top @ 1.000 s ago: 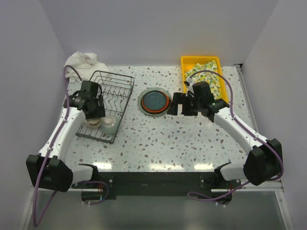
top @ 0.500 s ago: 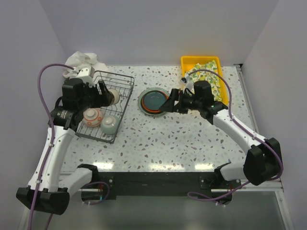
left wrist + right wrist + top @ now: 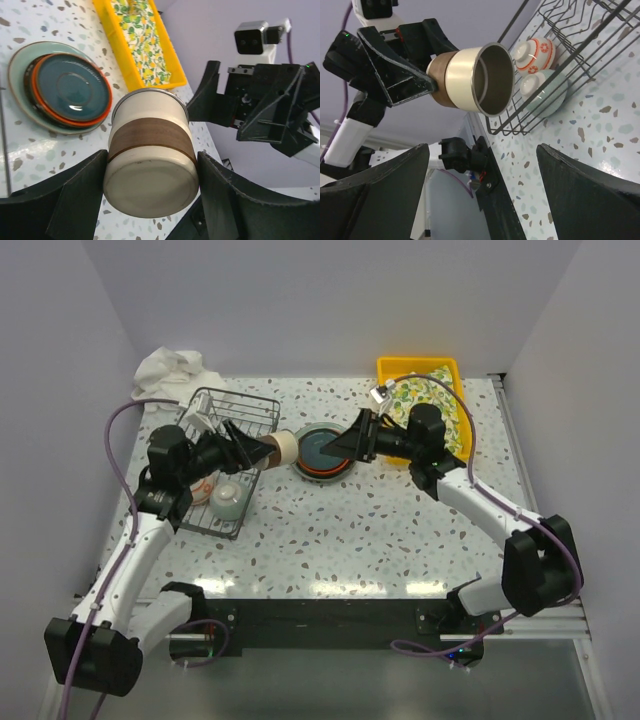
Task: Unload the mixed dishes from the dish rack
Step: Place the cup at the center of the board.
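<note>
My left gripper (image 3: 268,448) is shut on a whitish cup with a brown band (image 3: 284,446), held on its side in the air between the dish rack (image 3: 250,412) and a stack of plates (image 3: 322,452). The left wrist view shows the cup's base (image 3: 150,165) pinched between both fingers (image 3: 80,195). My right gripper (image 3: 346,442) stands open above the plates, facing the cup's mouth (image 3: 492,80) with a gap between them. In the rack remain a red-white patterned bowl (image 3: 535,54) and a pale green bowl (image 3: 546,92).
The plate stack has a dark teal plate on an orange one on a pale green one (image 3: 20,95). A yellow tray (image 3: 400,368) with lemon-print cloth stands at the back right. A crumpled white cloth (image 3: 170,368) lies behind the rack.
The left arm has lifted the cup out of the rack and carried it right, toward the plates. The right gripper has swung left and turned to face it.
</note>
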### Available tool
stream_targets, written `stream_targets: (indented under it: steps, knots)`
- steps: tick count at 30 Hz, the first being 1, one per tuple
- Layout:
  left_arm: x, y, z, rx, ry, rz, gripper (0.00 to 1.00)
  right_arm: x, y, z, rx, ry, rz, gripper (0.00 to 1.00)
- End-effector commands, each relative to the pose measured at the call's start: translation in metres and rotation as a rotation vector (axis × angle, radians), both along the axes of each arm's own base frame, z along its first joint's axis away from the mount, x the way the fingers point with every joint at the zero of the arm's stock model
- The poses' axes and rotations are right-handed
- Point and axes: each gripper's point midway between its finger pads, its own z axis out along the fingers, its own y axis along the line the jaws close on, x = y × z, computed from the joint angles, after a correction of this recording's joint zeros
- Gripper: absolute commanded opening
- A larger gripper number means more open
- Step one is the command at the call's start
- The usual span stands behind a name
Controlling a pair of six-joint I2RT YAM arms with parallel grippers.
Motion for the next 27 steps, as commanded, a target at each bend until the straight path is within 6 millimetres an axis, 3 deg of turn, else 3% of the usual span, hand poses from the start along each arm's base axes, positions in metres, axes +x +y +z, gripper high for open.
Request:
stream_targets:
  steps: [1, 9, 15, 21, 22, 23, 26, 27]
  knots:
    - [-0.012, -0.026, 0.051, -0.164, -0.153, -0.105, 0.33, -0.012, 0.013, 0.032, 0.097, -0.084, 0.103, 0.90]
    - [-0.017, -0.052, 0.046, -0.238, -0.140, -0.165, 0.33, -0.025, 0.029, 0.046, 0.146, -0.116, 0.185, 0.81]
    - [-0.021, -0.061, 0.025, -0.289, -0.078, -0.181, 0.32, -0.037, 0.033, 0.058, 0.176, -0.149, 0.238, 0.67]
    - [-0.019, -0.059, 0.014, -0.258, -0.064, -0.166, 0.34, -0.042, 0.031, 0.056, 0.178, -0.145, 0.244, 0.42]
    - [-0.017, -0.059, 0.010, -0.237, -0.070, -0.162, 0.38, -0.043, 0.030, 0.053, 0.173, -0.138, 0.244, 0.25]
    - [-0.017, -0.058, 0.008, -0.226, -0.071, -0.154, 0.40, -0.043, 0.030, 0.052, 0.169, -0.139, 0.242, 0.17]
    - [-0.015, -0.055, 0.000, -0.192, -0.074, -0.139, 0.55, -0.046, 0.028, 0.045, 0.142, -0.138, 0.236, 0.00]
    - [-0.015, -0.054, -0.003, -0.180, -0.065, -0.136, 0.59, -0.047, 0.027, 0.044, 0.133, -0.142, 0.232, 0.00]
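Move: The cup is already in the left fingers, its middle only about 2 cm right of and 1 cm ahead of that hand point. The right gripper's open fingers lie some 14 cm right of the left hand, about 1 cm ahead and level; from the right hand the cup is roughly 11 cm left, 2 cm back, level. The plate stack sits about 15 cm ahead, 3 cm left and 26 cm below the right hand; the green bowl is about 12 cm left, 1 cm ahead and 24 cm below the left hand. The cup, still firmly in the left gripper, is carried about 6 cm right and a little back towards the right gripper, lifting and sinking back on the way while that wrist turns some 20 degrees. The right hand comes to meet it, about 3 cm each back, left and up, and shuts its wide-open fingers to pinch the cup's rim. ##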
